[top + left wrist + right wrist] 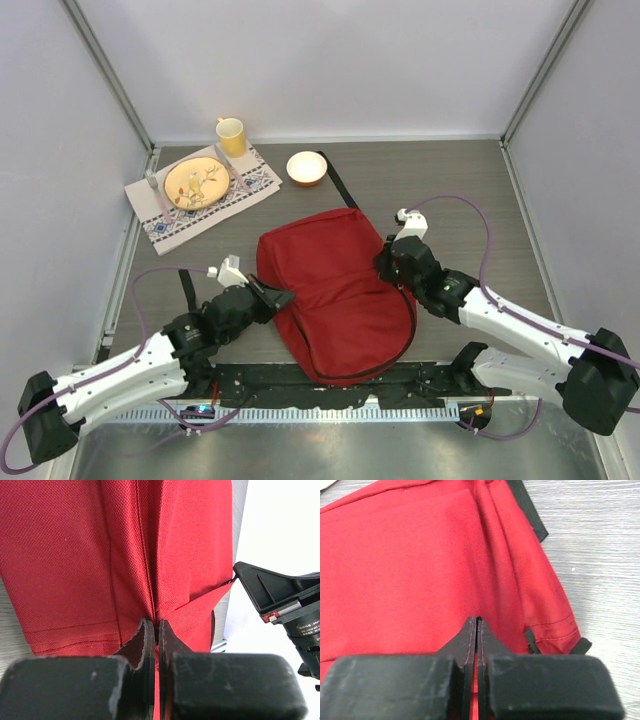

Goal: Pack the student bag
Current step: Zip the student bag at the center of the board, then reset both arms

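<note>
The student bag [335, 290] is a large dark-red backpack lying flat in the middle of the table, with a black strap [337, 180] trailing away at the back. My left gripper [280, 297] is at the bag's left edge. In the left wrist view it [157, 622] is shut on a raised fold of the red fabric [100, 555]. My right gripper [385, 262] is at the bag's right edge. In the right wrist view it [478, 619] is shut, its tips pinching the red fabric [410, 560] near a black strap end [530, 640].
At the back left a patterned placemat [200, 200] holds a yellow plate [196, 183] with cutlery beside it. A yellow mug [232, 135] and a small bowl [306, 167] stand behind. Frame walls enclose the table. A black rail [330, 385] runs along the near edge.
</note>
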`<action>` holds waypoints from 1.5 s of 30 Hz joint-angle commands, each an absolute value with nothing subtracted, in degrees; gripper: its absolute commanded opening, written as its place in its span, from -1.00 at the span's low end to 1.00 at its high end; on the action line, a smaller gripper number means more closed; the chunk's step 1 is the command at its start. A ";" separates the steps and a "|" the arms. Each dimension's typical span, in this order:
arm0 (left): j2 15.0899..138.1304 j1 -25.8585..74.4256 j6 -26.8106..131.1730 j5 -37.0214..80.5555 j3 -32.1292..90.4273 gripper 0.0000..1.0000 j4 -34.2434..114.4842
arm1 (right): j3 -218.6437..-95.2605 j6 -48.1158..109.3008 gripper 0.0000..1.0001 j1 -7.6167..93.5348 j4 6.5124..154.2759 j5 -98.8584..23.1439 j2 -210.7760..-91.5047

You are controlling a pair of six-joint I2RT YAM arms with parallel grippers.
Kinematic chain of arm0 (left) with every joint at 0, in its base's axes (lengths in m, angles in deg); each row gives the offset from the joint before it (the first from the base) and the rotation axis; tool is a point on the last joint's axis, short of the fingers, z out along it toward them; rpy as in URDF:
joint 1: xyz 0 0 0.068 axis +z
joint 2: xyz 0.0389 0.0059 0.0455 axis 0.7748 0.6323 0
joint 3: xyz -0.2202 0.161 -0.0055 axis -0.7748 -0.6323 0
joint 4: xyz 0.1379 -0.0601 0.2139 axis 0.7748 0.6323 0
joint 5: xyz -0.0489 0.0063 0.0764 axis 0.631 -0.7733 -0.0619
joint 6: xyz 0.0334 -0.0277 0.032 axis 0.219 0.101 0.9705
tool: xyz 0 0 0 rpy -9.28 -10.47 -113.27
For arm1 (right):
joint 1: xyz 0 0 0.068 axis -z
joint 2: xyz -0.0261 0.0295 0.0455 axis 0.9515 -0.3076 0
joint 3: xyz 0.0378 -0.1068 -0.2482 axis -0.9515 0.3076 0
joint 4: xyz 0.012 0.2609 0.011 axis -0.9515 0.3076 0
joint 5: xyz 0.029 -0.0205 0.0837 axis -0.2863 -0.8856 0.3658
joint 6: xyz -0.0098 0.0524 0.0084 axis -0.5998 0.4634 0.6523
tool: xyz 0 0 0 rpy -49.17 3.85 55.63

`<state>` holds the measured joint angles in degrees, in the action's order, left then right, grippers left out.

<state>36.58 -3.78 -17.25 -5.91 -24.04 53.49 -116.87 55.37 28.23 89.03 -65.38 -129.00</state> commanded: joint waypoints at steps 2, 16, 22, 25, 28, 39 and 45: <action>36.62 -2.66 -14.11 -9.70 -21.93 -1.00 56.81 | -116.91 54.28 -0.99 31.56 89.99 -69.32 -126.58; 37.85 -2.22 -12.44 -8.91 -20.17 -1.00 57.60 | -115.51 53.84 -0.98 36.75 91.31 -67.21 -123.32; 39.43 -2.22 -9.90 -7.94 -18.50 -1.00 57.60 | -115.86 53.75 -0.98 37.37 92.45 -66.94 -120.86; 40.66 -2.22 -8.05 -7.85 -17.10 -1.00 57.78 | -116.65 53.05 -0.98 37.54 93.68 -67.73 -120.60; 41.98 -2.13 -6.91 -8.20 -15.95 -1.00 58.66 | -116.56 52.69 -0.98 38.42 94.47 -68.52 -120.42; 54.27 10.84 4.42 4.35 -7.53 -1.00 52.79 | -117.35 53.05 -0.98 40.80 93.43 -68.26 -119.89; 67.55 24.39 10.85 21.54 1.43 -1.00 48.82 | -118.06 53.57 -0.87 40.97 91.49 -65.99 -123.23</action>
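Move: The student bag's middle lies level with the left gripper and about 10 cm to its right, a few cm lower; that gripper already pinches the bag's left side. From the right gripper, shut on a small black tab at the bag's right side, the middle is some 9 cm left and 4 cm back. The bowl stands about 29 cm ahead of the left gripper and 3 cm right; the plate, 25 cm ahead and 21 cm left. Draw the right gripper, still shut on the tab, about 5 cm to the right, away from the bag's middle, with a slight rise and a small clockwise turn. Hold the left pinch nearly still at first, then swing it about 8 cm forward with a quick late push, rolling its left side up some 15 degrees and taking the bag's left side along. ##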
